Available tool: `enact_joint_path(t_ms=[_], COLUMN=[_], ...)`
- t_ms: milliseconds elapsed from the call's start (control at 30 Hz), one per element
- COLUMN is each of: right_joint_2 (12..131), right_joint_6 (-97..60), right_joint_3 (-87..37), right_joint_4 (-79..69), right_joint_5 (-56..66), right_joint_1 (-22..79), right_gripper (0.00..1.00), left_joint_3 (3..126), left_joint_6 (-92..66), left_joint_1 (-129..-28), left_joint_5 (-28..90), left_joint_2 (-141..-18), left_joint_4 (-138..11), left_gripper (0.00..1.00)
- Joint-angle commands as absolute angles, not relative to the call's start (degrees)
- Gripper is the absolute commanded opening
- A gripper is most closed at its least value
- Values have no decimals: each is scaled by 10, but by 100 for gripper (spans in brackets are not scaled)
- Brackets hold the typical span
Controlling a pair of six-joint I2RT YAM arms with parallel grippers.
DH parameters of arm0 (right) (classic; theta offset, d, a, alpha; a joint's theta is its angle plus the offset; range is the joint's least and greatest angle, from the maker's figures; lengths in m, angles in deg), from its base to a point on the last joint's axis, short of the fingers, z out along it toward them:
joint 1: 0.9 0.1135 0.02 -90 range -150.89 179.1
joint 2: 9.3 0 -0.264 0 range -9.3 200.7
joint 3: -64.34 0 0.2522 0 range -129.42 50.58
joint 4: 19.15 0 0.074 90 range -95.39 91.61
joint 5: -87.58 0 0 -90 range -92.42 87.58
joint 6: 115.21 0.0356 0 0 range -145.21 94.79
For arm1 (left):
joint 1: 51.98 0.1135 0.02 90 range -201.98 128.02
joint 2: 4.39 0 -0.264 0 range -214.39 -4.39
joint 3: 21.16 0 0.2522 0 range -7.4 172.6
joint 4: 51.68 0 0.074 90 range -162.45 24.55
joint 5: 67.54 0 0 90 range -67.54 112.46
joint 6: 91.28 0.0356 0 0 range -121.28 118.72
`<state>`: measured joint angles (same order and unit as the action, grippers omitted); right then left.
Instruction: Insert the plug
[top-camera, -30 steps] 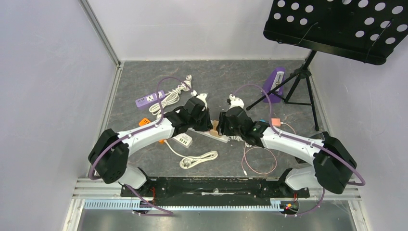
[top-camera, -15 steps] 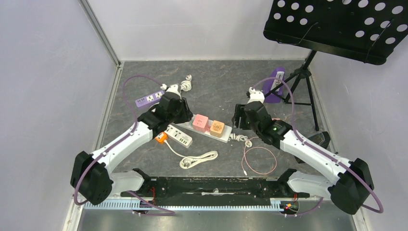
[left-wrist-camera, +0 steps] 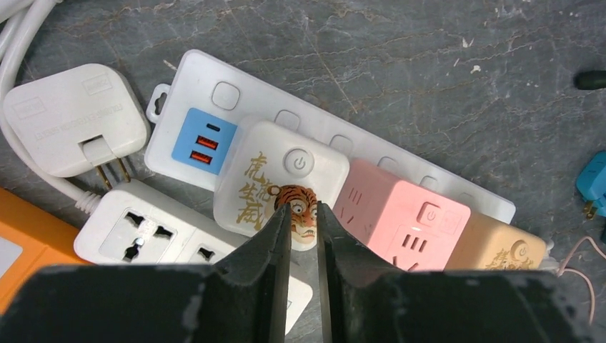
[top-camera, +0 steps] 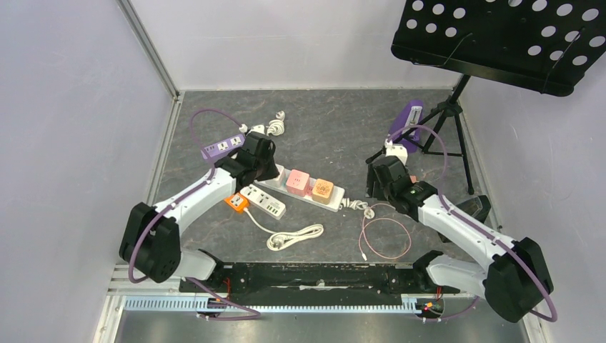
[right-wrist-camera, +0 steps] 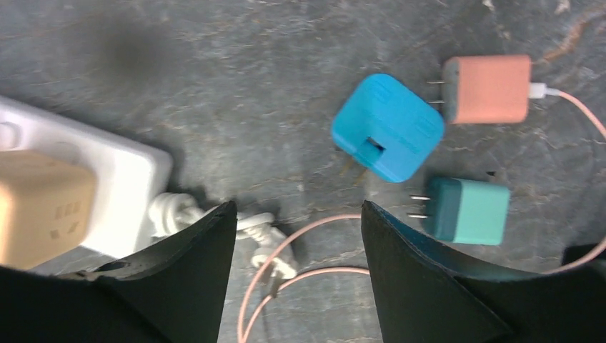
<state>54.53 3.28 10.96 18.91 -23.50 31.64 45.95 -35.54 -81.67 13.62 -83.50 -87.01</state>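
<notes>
A white power strip (left-wrist-camera: pixel 214 93) lies across the mat with three cube plugs seated in it: a white tiger-print cube (left-wrist-camera: pixel 264 164), a pink cube (left-wrist-camera: pixel 400 221) and a tan cube (left-wrist-camera: pixel 493 250). My left gripper (left-wrist-camera: pixel 304 211) hovers over the tiger cube, its jaws a narrow slit apart with nothing between them. In the top view the pink cube (top-camera: pixel 297 182) and the tan cube (top-camera: pixel 323 190) show beside that gripper (top-camera: pixel 264 156). My right gripper (right-wrist-camera: pixel 299 214) stands open and empty over bare mat and a pink cable (right-wrist-camera: pixel 300 275). A blue plug (right-wrist-camera: pixel 389 125), a salmon plug (right-wrist-camera: pixel 489 89) and a teal plug (right-wrist-camera: pixel 468 211) lie loose beyond it.
A white two-prong adapter (left-wrist-camera: pixel 71 118), a second white strip (left-wrist-camera: pixel 143 229) and an orange block (top-camera: pixel 236 202) lie left of the strip. A purple strip (top-camera: pixel 223 146) sits at the back left. A coiled white cord (top-camera: pixel 294 237) lies in front. A music stand's tripod (top-camera: pixel 443 114) stands back right.
Both arms have left the strip's middle. The left gripper went out to the left end, opened, then narrowed. The right gripper opened and pulled back right, over the loose plugs.
</notes>
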Motion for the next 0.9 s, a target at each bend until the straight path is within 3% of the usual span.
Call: enact_joint_path(t_ms=[0,133,267,367,867], right_joint_2=[564,589,604,619,803], right_joint_6=[13,5,21,52,257], right_joint_3=[126,136,151,152,19], right_joint_4=[179,160,134,119,262], right_joint_5=[-257,-253,-254,-250,-324], right_joint_1=[283,237,206,202,202], right_gripper=[67,70,86,92,95], left_joint_3=[463,466,470,475,495], left_joint_6=[-369,-371,-372,-374,-367], left_joint_1=[-814,-814,-814,-815,-814], left_joint_5=[142,143,164,172,189], left_joint_2=[-851,-868,-876,-867,-799], left_joint_4=[-855,-852,-841,-833,-855], left_gripper=[24,24,22,22,28])
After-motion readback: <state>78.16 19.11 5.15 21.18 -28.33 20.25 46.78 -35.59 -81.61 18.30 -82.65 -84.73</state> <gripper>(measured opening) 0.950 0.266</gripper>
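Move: Right of the right hand by about 6 cm, 3 cm ahead and some 9 cm below lies the blue plug. The salmon plug is 6 cm to the right of it and 2 cm farther out, the teal plug 6 cm to its right and 4 cm nearer. The left hand has the white plug on the power strip about 4 cm below, 1 cm ahead and 2 cm left, with the pink plug 4 cm right and 1 cm back. Sinking about 8 cm while swinging some 6 cm right, then edging forward, the right hand comes down on the blue plug, tipping its fingers steeper, turning about 25 degrees clockwise and spreading them wide to either side of it. The left hand, fingers nearly shut, seems to press on the white plug, slips slightly forward and right, then draws back and lifts. ##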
